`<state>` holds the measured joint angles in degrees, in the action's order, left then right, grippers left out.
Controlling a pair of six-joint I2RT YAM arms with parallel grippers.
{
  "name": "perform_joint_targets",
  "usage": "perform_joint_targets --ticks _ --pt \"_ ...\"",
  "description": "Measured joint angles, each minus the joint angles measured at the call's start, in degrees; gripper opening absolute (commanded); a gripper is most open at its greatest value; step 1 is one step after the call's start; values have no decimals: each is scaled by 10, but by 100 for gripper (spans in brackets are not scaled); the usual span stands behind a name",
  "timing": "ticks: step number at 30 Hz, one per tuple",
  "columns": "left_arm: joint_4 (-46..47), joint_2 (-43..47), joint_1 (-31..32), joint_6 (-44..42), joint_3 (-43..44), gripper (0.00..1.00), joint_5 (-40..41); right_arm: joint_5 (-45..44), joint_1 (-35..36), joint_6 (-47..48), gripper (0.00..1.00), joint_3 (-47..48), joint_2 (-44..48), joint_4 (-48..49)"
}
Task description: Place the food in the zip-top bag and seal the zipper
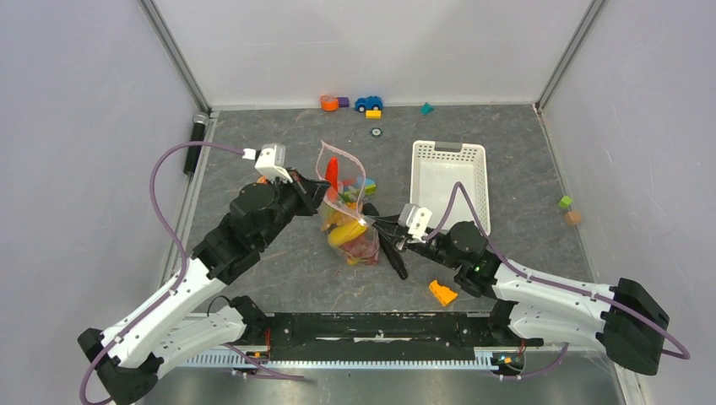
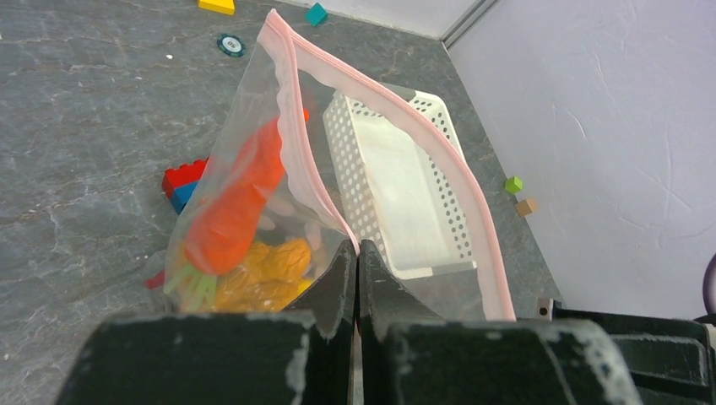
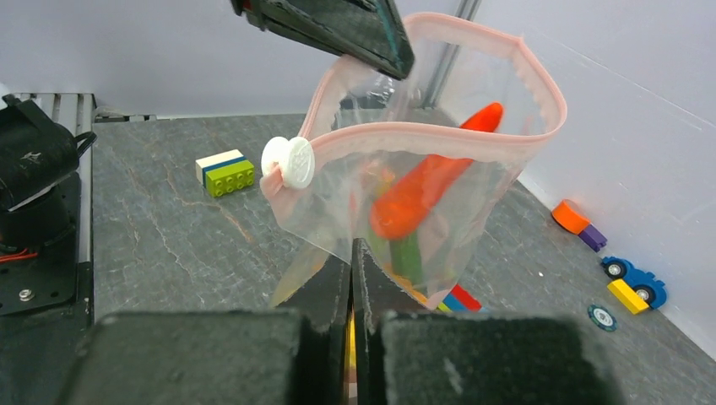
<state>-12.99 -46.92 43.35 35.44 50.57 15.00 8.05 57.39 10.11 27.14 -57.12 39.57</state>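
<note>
The zip-top bag (image 1: 346, 215) hangs clear and floppy between my two grippers above the table's middle. Its pink zipper (image 3: 439, 131) gapes in an open loop, with a white slider (image 3: 288, 162) at one end. Food lies inside: an orange carrot (image 2: 236, 194) with green leaves, and yellow-orange pieces (image 2: 262, 270) beneath it. My left gripper (image 2: 356, 249) is shut on the bag's mouth edge, right on the zipper strip. My right gripper (image 3: 352, 249) is shut on the bag's clear wall below the slider. A dark elongated thing (image 1: 390, 249) lies on the table beside the bag.
A white lattice basket (image 1: 449, 177) stands right of the bag. An orange wedge block (image 1: 442, 292) lies near the right arm. Bricks and a toy car (image 1: 368, 103) sit along the back wall. Red and blue bricks (image 2: 181, 181) lie behind the bag.
</note>
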Motion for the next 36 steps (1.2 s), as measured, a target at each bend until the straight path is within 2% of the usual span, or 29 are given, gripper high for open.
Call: perform_joint_targets --ticks 6,8,10,12,13,14,19,24,30,33,36 --pt "-48 42 1 -5 14 2 1 17 -24 -17 0 28 -11 -1" --pt "-52 60 1 -17 16 7 -16 50 -56 -30 0 52 -27 6" --pt "-53 76 1 -34 16 18 -39 84 -87 -41 0 68 -42 14" --pt "-54 85 1 -55 16 47 -60 130 -119 -54 0 83 -61 28" --pt "-54 88 1 -68 16 76 -69 154 -136 -61 0 89 -71 35" --pt "-56 90 1 -84 16 99 -81 171 -145 -64 0 92 -79 38" --pt "-66 95 1 -183 16 100 -153 265 -167 -68 0 98 -123 43" --pt "-64 91 1 -334 24 100 -235 321 -167 -57 0 100 -127 33" --pt "-75 21 1 -498 107 100 -348 365 -167 -47 0 100 -117 18" --pt "-78 -28 1 -535 142 100 -381 380 -168 -42 0 100 -112 13" --pt "-73 -59 1 -549 140 97 -404 386 -169 -40 0 100 -111 9"
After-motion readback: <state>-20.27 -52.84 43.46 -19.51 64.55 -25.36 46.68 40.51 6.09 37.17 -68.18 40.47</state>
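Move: The zipper's white slider, at the near right end of the bag's open mouth, is about 8 cm back and 8 cm right of my left hand, roughly level; for my right hand, shut on the film beneath, it sits some 3 cm above, 2 cm back and 1 cm left. From my left hand the carrot is about 3 cm forward, 1 cm right and 5 cm lower, the yellow pepper about 9 cm back, 5 cm right and 15 cm down. I let go of the rim with my left hand, open it wide and bring it towards the slider end, back first, then right and up, dipping at the end, while the fingers swing clockwise some 45 degrees to point right. My right hand keeps its pinch, going forward about 5 cm and up, then back down almost as far, turning counter-clockwise. ##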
